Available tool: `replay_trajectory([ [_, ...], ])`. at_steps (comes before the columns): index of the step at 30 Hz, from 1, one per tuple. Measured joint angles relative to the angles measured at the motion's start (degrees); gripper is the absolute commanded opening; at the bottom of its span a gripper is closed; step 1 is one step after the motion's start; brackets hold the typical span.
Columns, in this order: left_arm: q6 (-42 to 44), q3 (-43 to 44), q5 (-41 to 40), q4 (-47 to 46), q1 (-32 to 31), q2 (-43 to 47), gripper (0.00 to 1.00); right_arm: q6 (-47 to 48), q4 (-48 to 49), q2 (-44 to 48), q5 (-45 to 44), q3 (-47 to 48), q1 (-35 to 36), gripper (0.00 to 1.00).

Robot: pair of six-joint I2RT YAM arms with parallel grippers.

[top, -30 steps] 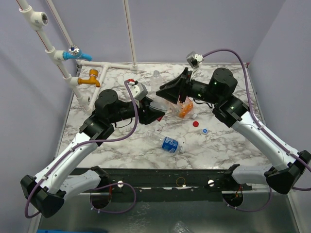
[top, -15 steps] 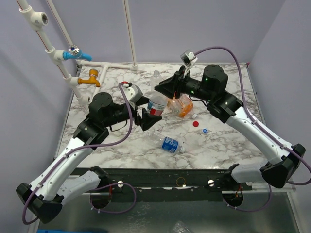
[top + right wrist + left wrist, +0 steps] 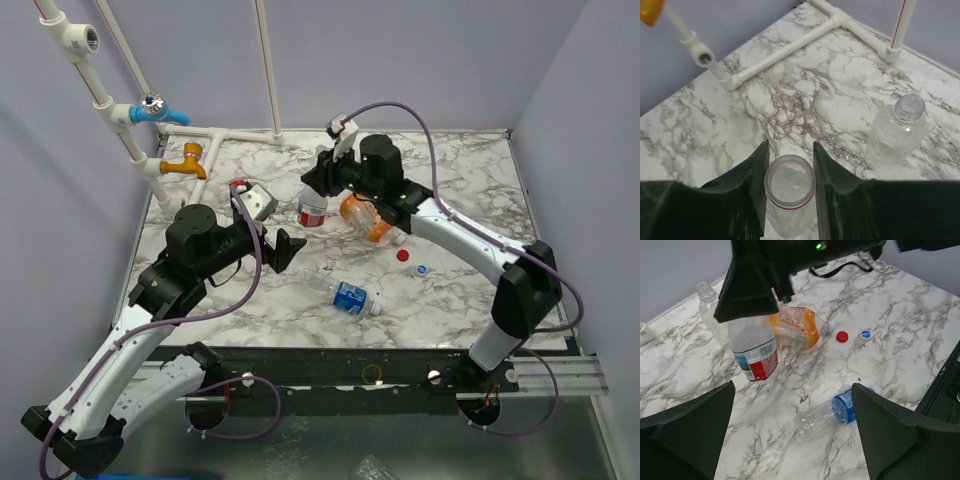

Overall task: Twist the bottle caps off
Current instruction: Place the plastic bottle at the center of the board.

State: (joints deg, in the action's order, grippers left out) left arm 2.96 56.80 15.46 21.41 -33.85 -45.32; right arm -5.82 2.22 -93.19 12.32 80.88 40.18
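Note:
My right gripper (image 3: 316, 186) (image 3: 790, 161) is shut on the open, capless neck of the red-labelled bottle (image 3: 312, 211) (image 3: 756, 351) (image 3: 789, 210), which hangs roughly upright with its base well above the marble. My left gripper (image 3: 286, 249) (image 3: 792, 388) stands wide open and holds nothing, a short way left of that bottle. In front of it the blue-labelled bottle (image 3: 352, 298) (image 3: 832, 412) lies on its side. The orange bottle (image 3: 366, 219) (image 3: 793, 328) lies next to the red-labelled one. A red cap (image 3: 403, 255) (image 3: 841, 336) and a blue-and-white cap (image 3: 421, 269) (image 3: 865, 334) lie loose on the table.
A plain clear bottle (image 3: 896, 132) (image 3: 708, 302) stands uncapped behind the red-labelled one. White pipework (image 3: 215, 135) (image 3: 790, 46) runs along the back left, with an orange tap (image 3: 186, 160) and a blue valve (image 3: 150, 111). A black rail (image 3: 370, 360) marks the near table edge.
My left gripper has opened, let go of the red-labelled bottle and drawn back to the left. My right gripper has closed on the bottle's neck and swung left with it.

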Motion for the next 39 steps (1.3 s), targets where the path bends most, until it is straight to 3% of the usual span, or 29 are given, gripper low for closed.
replay_trajectory([
  [12, 2.1, 0.0, 3.6, 2.4, 0.0, 1.3, 0.99, 4.8, 9.7, -21.6, -6.5, 11.2, 0.0, 0.01],
  [29, 2.2, 0.2, 9.1, 3.3, 0.0, 0.5, 0.99, 8.2, 17.0, -30.7, -10.3, 14.2, 2.3, 0.01],
  [34, 2.2, 0.8, 10.3, 3.6, 0.0, -0.1, 0.99, 7.8, 18.1, -30.7, -10.4, 13.2, 2.6, 0.11],
  [39, 2.2, 1.7, 11.7, 3.8, 0.2, -0.4, 0.99, 7.8, 19.2, -30.7, -10.4, 11.3, 2.6, 0.36],
])
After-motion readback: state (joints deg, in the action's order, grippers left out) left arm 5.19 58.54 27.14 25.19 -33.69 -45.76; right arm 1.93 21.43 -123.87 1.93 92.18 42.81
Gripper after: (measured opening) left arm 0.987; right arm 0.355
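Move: The right gripper holds the red-labelled plastic bottle upright; its standing place in the middle of the board lies about 10 cm ahead, 7 cm left and some 29 cm below the hand. The clear open bottle stands about 18 cm ahead and 1 cm left, the orange-labelled bottle lies roughly 8 cm ahead and 14 cm right. From the left gripper, empty and open, that place is about 25 cm ahead, 4 cm left and 31 cm down. Keep the right fingers shut on the red-labelled bottle and lower it some 13 cm while carrying it about 10 cm forward and 7 cm left, to the near left of the clear bottle. Go fast at first, then ease mostly straight down towards the board. Let the open left gripper draw back about 3 cm, turning some 10 degrees clockwise. ##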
